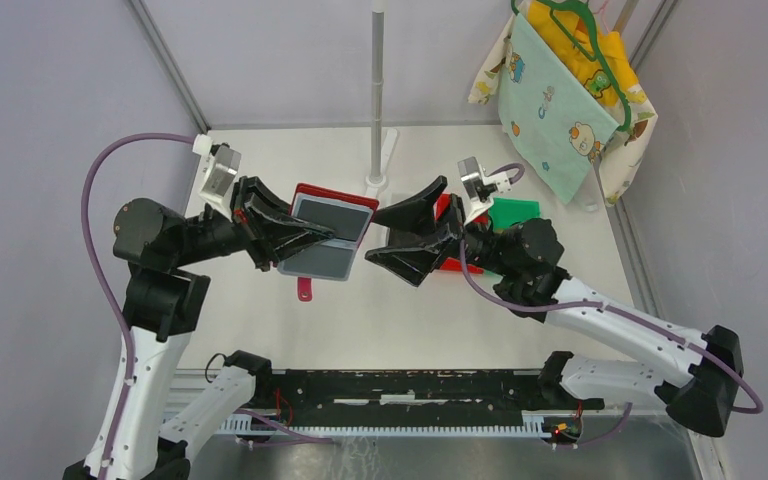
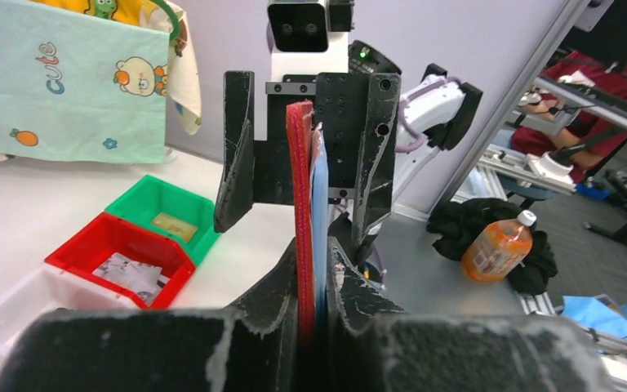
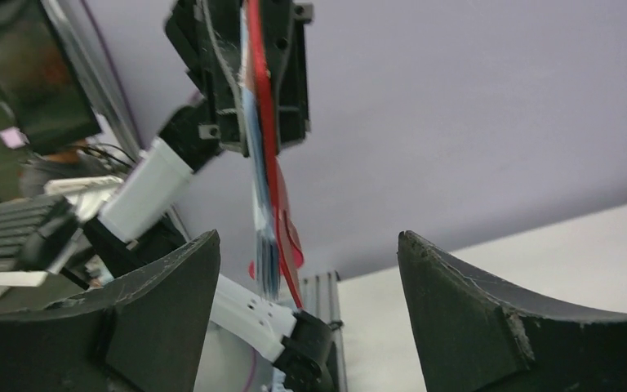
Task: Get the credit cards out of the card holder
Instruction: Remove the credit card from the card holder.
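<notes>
My left gripper [image 1: 318,238] is shut on the red card holder [image 1: 335,195], held unfolded above the table with its grey inner panels facing the front and a red strap hanging down. The left wrist view shows the holder [image 2: 300,204] edge-on between the fingers, with the blue edge of the credit cards [image 2: 319,212] pressed against it. My right gripper [image 1: 372,238] stands open just right of the holder's free edge and touches nothing. In the right wrist view, the holder [image 3: 263,106] and the card edges [image 3: 266,245] hang ahead of the right gripper [image 3: 309,249], nearer its left finger.
A red bin [image 2: 118,253] with paper scraps and a green bin [image 2: 163,212] sit behind the right gripper, and the green bin [image 1: 513,212] also shows from above. A metal pole [image 1: 377,90] stands at the back. A printed cloth bag [image 1: 570,95] hangs at the back right.
</notes>
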Tool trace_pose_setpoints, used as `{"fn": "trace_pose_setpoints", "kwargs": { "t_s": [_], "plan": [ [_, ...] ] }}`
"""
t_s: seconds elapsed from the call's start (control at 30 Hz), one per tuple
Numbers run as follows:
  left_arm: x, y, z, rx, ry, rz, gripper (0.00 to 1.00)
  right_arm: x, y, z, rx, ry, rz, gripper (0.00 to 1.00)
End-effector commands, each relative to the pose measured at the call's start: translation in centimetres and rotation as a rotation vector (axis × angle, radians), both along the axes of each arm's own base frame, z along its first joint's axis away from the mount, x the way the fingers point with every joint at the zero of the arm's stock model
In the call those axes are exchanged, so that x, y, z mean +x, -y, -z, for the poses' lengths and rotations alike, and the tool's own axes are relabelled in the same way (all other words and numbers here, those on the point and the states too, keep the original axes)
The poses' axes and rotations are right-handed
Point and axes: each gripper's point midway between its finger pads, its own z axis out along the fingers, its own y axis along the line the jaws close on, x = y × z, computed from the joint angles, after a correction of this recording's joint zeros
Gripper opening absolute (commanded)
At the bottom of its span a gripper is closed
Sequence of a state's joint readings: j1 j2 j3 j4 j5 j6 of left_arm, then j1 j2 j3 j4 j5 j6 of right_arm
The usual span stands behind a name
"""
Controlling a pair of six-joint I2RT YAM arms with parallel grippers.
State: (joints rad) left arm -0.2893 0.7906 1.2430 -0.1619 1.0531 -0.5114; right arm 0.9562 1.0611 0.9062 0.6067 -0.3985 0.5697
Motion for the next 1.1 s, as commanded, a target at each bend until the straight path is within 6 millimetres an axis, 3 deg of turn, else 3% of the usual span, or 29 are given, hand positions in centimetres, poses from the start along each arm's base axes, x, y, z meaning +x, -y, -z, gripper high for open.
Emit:
{"fn": "trace_pose_setpoints", "kwargs": {
  "t_s": [0.0, 0.13, 0.5, 0.6, 0.73, 0.8, 0.83, 0.93, 0.97, 1.0, 1.07],
  "plan": [
    [-1.6, -0.1, -3.3, -0.101, -0.001, 0.048, 0.02, -3.4, 2.0, -6.5, 0.278, 0.045, -0.186, 0.82],
    [-1.9, -0.2, -3.4, -0.111, -0.009, 0.044, 0.02, -3.5, 1.8, -7.6, 0.318, 0.032, -0.230, 0.74],
    [-1.4, -0.1, -2.2, -0.102, -0.034, 0.027, 0.02, -2.9, 0.2, -8.4, 0.341, -0.003, -0.286, 0.51],
    [-1.0, -0.2, -1.7, -0.086, -0.037, 0.002, 0.02, -2.8, -0.2, -8.2, 0.326, -0.009, -0.285, 0.40],
    [-0.5, -0.2, -1.0, -0.061, -0.044, -0.021, 0.04, -2.0, -1.0, -7.0, 0.253, -0.028, -0.245, 0.12],
    [0.0, -0.3, -0.1, -0.030, -0.048, -0.042, 0.19, -1.7, -1.2, -6.3, 0.200, -0.031, -0.213, 0.01],
    [0.2, -0.3, 0.6, -0.004, -0.050, -0.053, 0.27, -1.3, -1.3, -5.9, 0.167, -0.028, -0.189, 0.00],
    [0.8, -0.5, 2.8, 0.095, -0.047, -0.061, 0.68, -0.4, -2.0, -4.3, 0.005, -0.007, -0.122, 0.00],
    [0.9, -0.6, 3.4, 0.132, -0.029, -0.061, 0.71, 0.1, -2.1, -4.0, -0.060, 0.006, -0.095, 0.00],
    [1.0, -0.7, 4.1, 0.174, -0.009, -0.059, 0.72, 0.8, -2.4, -2.5, -0.163, 0.010, -0.060, 0.00],
    [0.7, -1.0, 5.2, 0.251, 0.049, -0.036, 0.67, 1.9, -2.2, -0.7, -0.315, 0.036, -0.002, 0.00]
  ]
}}
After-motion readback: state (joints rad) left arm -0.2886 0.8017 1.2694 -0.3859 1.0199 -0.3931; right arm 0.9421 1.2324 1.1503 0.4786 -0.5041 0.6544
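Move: Clamped in the left fingertips, the open card holder has its middle practically at the left hand point. From the open right hand that middle lies about 6 cm left, level fore and aft and 4 cm higher, with the holder's near edge only some 2 cm left. Far below on the table, about 22 cm farther out than the right hand, stand the white tray (some 7 cm to its right) and red tray (19 cm right). Rising about 5 cm with its fingertips tipping up some 15 degrees, the right hand shuts its wide-open fingers and pinches the card holder's right edge, then sinks 3 cm, drifting left and forward. The left hand lifts 2 cm and comes back, then opens wide to let the holder go and sinks about 3 cm around it. ##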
